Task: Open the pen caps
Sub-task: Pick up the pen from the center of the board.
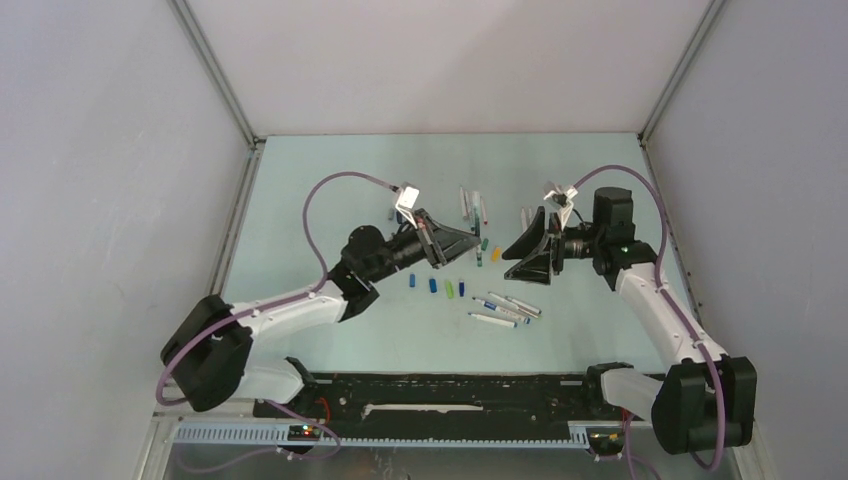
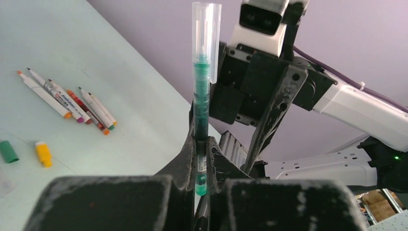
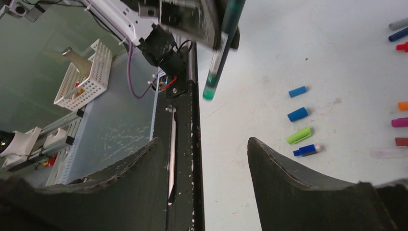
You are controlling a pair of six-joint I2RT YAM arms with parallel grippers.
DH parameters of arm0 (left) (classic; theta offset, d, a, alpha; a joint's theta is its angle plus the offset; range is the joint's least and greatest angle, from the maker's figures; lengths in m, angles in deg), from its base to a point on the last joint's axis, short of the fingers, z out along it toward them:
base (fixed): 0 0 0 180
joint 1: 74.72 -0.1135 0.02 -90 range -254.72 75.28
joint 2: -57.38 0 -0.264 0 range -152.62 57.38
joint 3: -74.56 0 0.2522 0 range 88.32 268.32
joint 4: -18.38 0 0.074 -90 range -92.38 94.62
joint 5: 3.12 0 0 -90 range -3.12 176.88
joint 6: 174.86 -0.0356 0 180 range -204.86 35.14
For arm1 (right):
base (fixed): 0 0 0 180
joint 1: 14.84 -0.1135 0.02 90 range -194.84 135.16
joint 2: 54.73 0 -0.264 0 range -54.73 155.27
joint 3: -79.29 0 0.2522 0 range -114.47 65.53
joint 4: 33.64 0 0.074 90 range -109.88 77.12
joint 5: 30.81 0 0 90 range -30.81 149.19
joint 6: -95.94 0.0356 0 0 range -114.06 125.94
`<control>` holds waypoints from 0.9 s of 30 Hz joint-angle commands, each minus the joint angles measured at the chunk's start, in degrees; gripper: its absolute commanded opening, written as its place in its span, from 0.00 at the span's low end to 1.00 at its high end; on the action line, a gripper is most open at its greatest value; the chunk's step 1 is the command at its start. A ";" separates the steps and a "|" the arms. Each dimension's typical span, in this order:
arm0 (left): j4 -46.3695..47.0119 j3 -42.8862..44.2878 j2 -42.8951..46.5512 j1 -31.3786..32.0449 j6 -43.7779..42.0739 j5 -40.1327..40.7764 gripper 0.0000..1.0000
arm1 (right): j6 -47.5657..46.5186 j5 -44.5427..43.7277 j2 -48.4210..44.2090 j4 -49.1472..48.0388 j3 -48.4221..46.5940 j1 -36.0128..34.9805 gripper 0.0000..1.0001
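My left gripper (image 2: 202, 144) is shut on a green pen (image 2: 201, 110) and holds it up off the table. A clear pen cap (image 2: 206, 38) sits on the pen's far end. My right gripper (image 3: 204, 142) faces it with its jaws open and nothing between them. The pen (image 3: 219, 53) ends just beyond those fingertips, apart from them. From above, the left gripper (image 1: 470, 243) and right gripper (image 1: 512, 252) nearly meet over mid-table. Loose caps lie on the table: blue (image 3: 298, 114), light green (image 3: 299, 135), dark green (image 2: 8, 151), yellow (image 2: 43, 154).
Several uncapped pens (image 2: 67, 98) lie in a row at the back of the table, and more pens (image 1: 505, 308) lie in front of the grippers. A black rail (image 1: 440, 390) runs along the near edge. A white basket (image 3: 84, 77) stands off the table.
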 commanded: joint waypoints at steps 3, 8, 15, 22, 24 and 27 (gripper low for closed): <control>6.95 4.47 -4.87 3.37 -1.17 1.71 0.00 | 12.79 -1.00 -1.87 -12.36 -0.43 -0.14 0.67; 5.86 6.75 -6.73 5.35 -2.58 2.26 0.00 | 16.31 -2.92 -1.64 -14.08 -0.43 0.37 0.67; 4.86 8.20 -8.65 7.16 -3.42 2.68 0.00 | 20.74 -2.83 -1.95 -17.62 -0.43 1.80 0.67; 2.63 8.93 -9.97 8.76 -5.23 3.44 0.00 | 31.46 -2.59 -2.61 -27.94 1.53 4.04 0.66; 2.67 9.11 -10.13 9.08 -5.39 3.68 0.00 | 34.52 -3.38 -2.54 -30.19 2.28 4.03 0.65; 2.72 9.31 -10.34 9.31 -5.62 4.06 0.00 | 36.38 -4.24 -2.35 -30.47 2.32 3.96 0.62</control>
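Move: Above the loose caps, the left hand already holds the capped green pen by its lower part, its middle about 2 cm ahead of and 2 cm above the grip; the open right gripper waits some 8 cm to the right, 5 cm back and 4 cm lower. From the right hand the pen lies about 6 cm ahead, 8 cm left and 6 cm up. The light-green cap is 10 cm left, 1 cm ahead and 22 cm below that hand. Carrying the pen to the right gripper, the left hand travels about 6 cm right, with some 2 cm back and 2 cm down, slowing as it nears and keeping its grip. The right hand rises about 3 cm and reaches 3 cm forward to meet the pen, turning roughly 10 degrees, mostly clockwise, its fingers staying wide open towards the left. ##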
